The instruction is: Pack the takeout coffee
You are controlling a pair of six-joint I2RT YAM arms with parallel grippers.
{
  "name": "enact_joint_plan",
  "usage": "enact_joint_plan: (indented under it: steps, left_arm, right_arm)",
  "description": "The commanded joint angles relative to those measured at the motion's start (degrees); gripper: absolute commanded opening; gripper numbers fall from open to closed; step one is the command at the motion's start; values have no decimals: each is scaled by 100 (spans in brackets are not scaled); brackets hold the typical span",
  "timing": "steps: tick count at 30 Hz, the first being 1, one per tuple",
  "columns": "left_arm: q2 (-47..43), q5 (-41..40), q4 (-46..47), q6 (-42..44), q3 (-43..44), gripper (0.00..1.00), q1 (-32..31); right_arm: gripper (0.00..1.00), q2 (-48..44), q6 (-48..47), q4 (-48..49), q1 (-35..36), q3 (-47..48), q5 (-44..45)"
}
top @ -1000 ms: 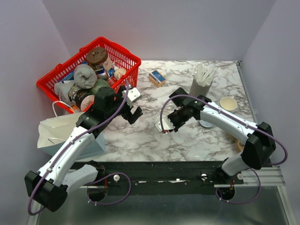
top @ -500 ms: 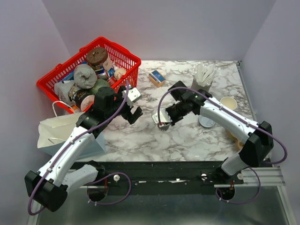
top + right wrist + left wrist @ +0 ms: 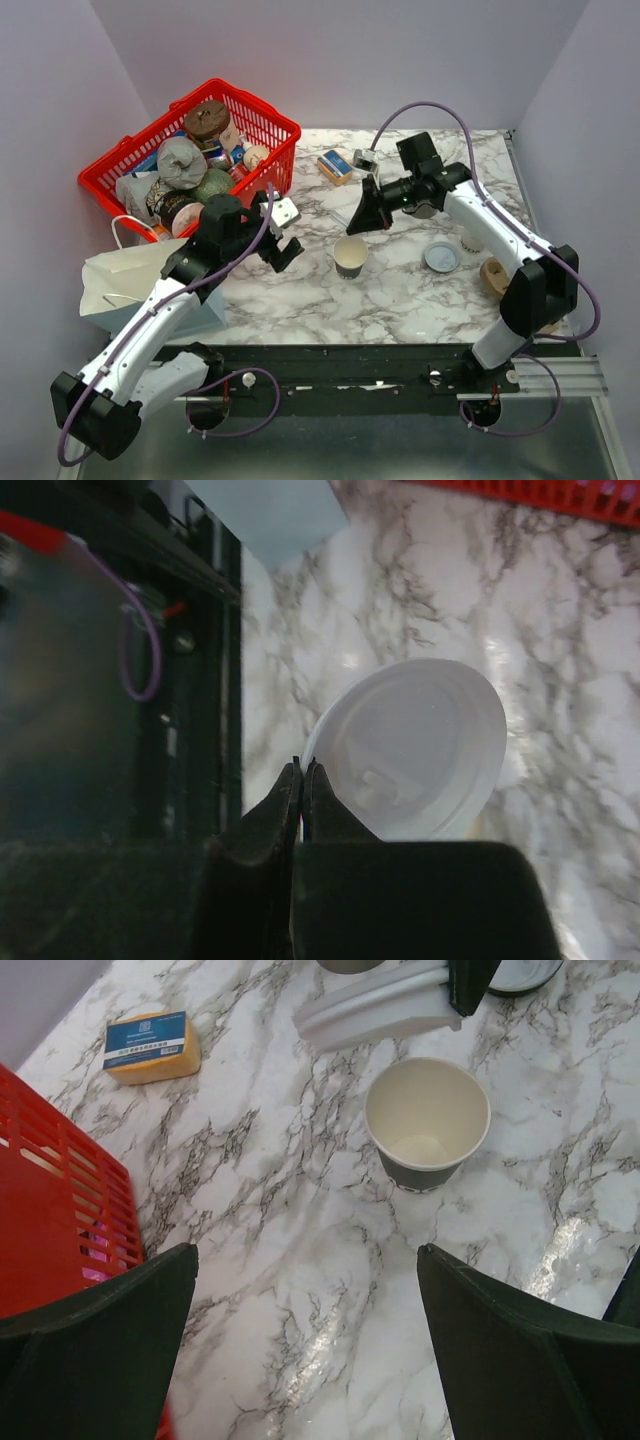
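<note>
The dark brown paper cup [image 3: 350, 257] stands upright on the marble with no lid on it; its white inside shows in the left wrist view [image 3: 428, 1123]. My right gripper [image 3: 360, 217] hovers above and just behind the cup. It is shut [image 3: 303, 770] on the rim of the round white plastic lid [image 3: 415, 750], which it holds tilted in the air. The lid also shows in the left wrist view [image 3: 375, 1010]. My left gripper [image 3: 283, 233] is open and empty [image 3: 305, 1340], high over the marble left of the cup.
A red basket [image 3: 262, 112] full of groceries stands at the back left, with a white paper bag [image 3: 125, 280] in front of it. A yellow box with a blue label [image 3: 335, 166] lies behind the cup. A loose flat lid disc [image 3: 441, 257] and a cream cup [image 3: 470, 241] sit to the right.
My right gripper has risen from low over the cup, with the white lid in it. The cup now stands uncovered. The left arm has hardly moved.
</note>
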Motion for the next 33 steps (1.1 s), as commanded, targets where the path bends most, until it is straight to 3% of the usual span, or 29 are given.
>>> enact_joint_plan:
  steps: [1, 6, 19, 33]
  left_arm:
    - [180, 376, 68, 147, 104, 99, 0]
    - [629, 675, 32, 199, 447, 99, -123]
    - [1516, 499, 551, 437, 685, 98, -738]
    - [2220, 77, 1570, -178, 807, 98, -923]
  right_arm:
    - [5, 212, 2598, 1490, -138, -725, -1978]
    - [5, 512, 4145, 3064, -349, -1174, -2570]
    - [6, 1294, 5377, 4094, -850, -1411, -2658]
    - [6, 1259, 5651, 4139, -956, -1798, -2526]
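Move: The open cup stands under my right hand, about 3 cm back, 1 cm to its left and 15 cm below; the lid is already pinched in those fingers. From my right hand the small box lies some 19 cm ahead and 4 cm left, the white disc 22 cm to the right and 1 cm ahead, both about 19 cm lower. From my empty left hand the cup is roughly 14 cm right, 2 cm ahead and 15 cm below. I roll the lid over the cup by some 50 degrees with my right hand, mostly about its leftward-pointing fingers so that the forward side tips down, while it dips back slightly, then eases forward and sinks about 5 cm in all, grip kept shut. My left hand, wide open, travels about 9 cm right towards the cup, sinking and finally edging forward. ##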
